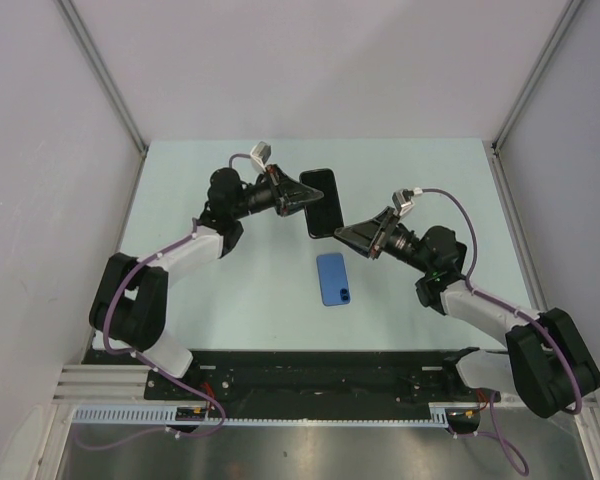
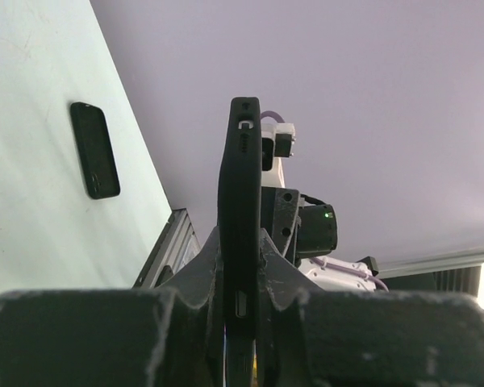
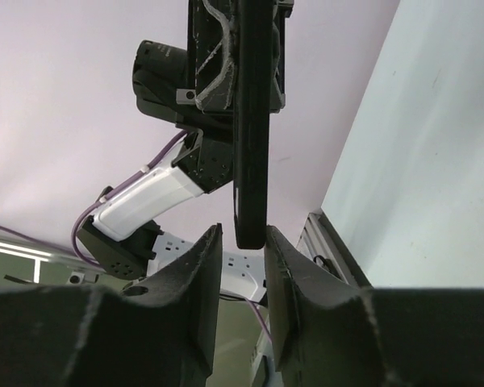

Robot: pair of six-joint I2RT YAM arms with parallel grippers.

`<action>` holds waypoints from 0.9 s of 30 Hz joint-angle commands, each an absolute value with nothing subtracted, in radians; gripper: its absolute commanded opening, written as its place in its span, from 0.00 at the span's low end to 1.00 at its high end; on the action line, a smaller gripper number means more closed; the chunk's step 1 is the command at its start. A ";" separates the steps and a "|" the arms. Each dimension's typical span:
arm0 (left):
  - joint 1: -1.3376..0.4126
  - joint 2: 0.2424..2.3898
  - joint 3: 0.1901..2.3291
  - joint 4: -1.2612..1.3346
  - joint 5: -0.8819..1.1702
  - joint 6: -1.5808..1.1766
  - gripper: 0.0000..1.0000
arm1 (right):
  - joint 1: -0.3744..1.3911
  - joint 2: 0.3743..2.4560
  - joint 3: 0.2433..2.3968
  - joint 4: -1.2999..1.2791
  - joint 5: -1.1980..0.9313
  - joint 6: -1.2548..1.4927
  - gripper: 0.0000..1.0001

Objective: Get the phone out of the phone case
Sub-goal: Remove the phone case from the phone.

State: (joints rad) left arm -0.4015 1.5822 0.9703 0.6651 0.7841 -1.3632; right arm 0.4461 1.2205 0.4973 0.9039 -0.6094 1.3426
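Observation:
The black phone case (image 1: 322, 203) is held flat above the table's middle. My left gripper (image 1: 302, 196) is shut on its left long edge. In the left wrist view the case (image 2: 240, 177) stands edge-on between my left gripper's (image 2: 240, 250) fingers. My right gripper (image 1: 340, 232) is open, its fingers either side of the case's near end. In the right wrist view the case (image 3: 252, 121) hangs with its tip between my right gripper's (image 3: 242, 242) fingertips, small gaps on both sides. The phone's white back is hidden; I cannot tell phone from case.
A blue-backed phone (image 1: 333, 279) lies flat on the pale table (image 1: 230, 300), below the held case; another, dark thing shows in the left wrist view (image 2: 94, 149). Grey walls and aluminium posts (image 1: 105, 75) close in the table on three sides.

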 commanded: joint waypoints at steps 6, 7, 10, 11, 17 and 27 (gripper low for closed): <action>-0.397 1.514 0.945 0.828 0.776 -1.448 0.00 | 0.453 1.313 0.456 1.207 -0.534 1.459 0.29; -0.397 1.513 0.942 0.840 0.778 -1.465 0.00 | 0.451 1.337 0.456 1.298 -0.537 1.501 0.29; -0.397 1.502 0.928 0.856 0.776 -1.483 0.00 | 0.457 1.442 0.454 1.504 -0.514 1.574 0.24; -0.397 1.491 0.927 0.853 0.775 -1.488 0.00 | 0.462 1.471 0.454 1.556 -0.506 1.624 0.20; -0.396 1.444 0.911 0.841 0.765 -1.499 0.00 | 0.497 1.525 0.463 1.600 -0.466 1.629 0.00; -0.411 1.312 1.015 0.833 0.709 -1.592 0.00 | 0.546 1.382 0.580 1.603 -0.302 1.787 0.00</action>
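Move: The cased phone, already gripped by the left hand along its left edge, has its middle about 7 cm ahead of the right hand and 4 cm to its left, roughly 1 cm higher. From the left hand that middle is about 2 cm back and 3 cm to the right, level with it. The bare blue phone lies on the table some 24 cm below the right hand, about 2 cm ahead and straight in line sideways. At the cased phone's near right corner the right hand eases forward and down about 2 cm each, fingers closing to pinch it, while the left keeps its grip and dips too. Then both hands lift some 5 cm, drawing back a little, the left also drifting left; the right's fingertips tilt up nearly 20 degrees. ##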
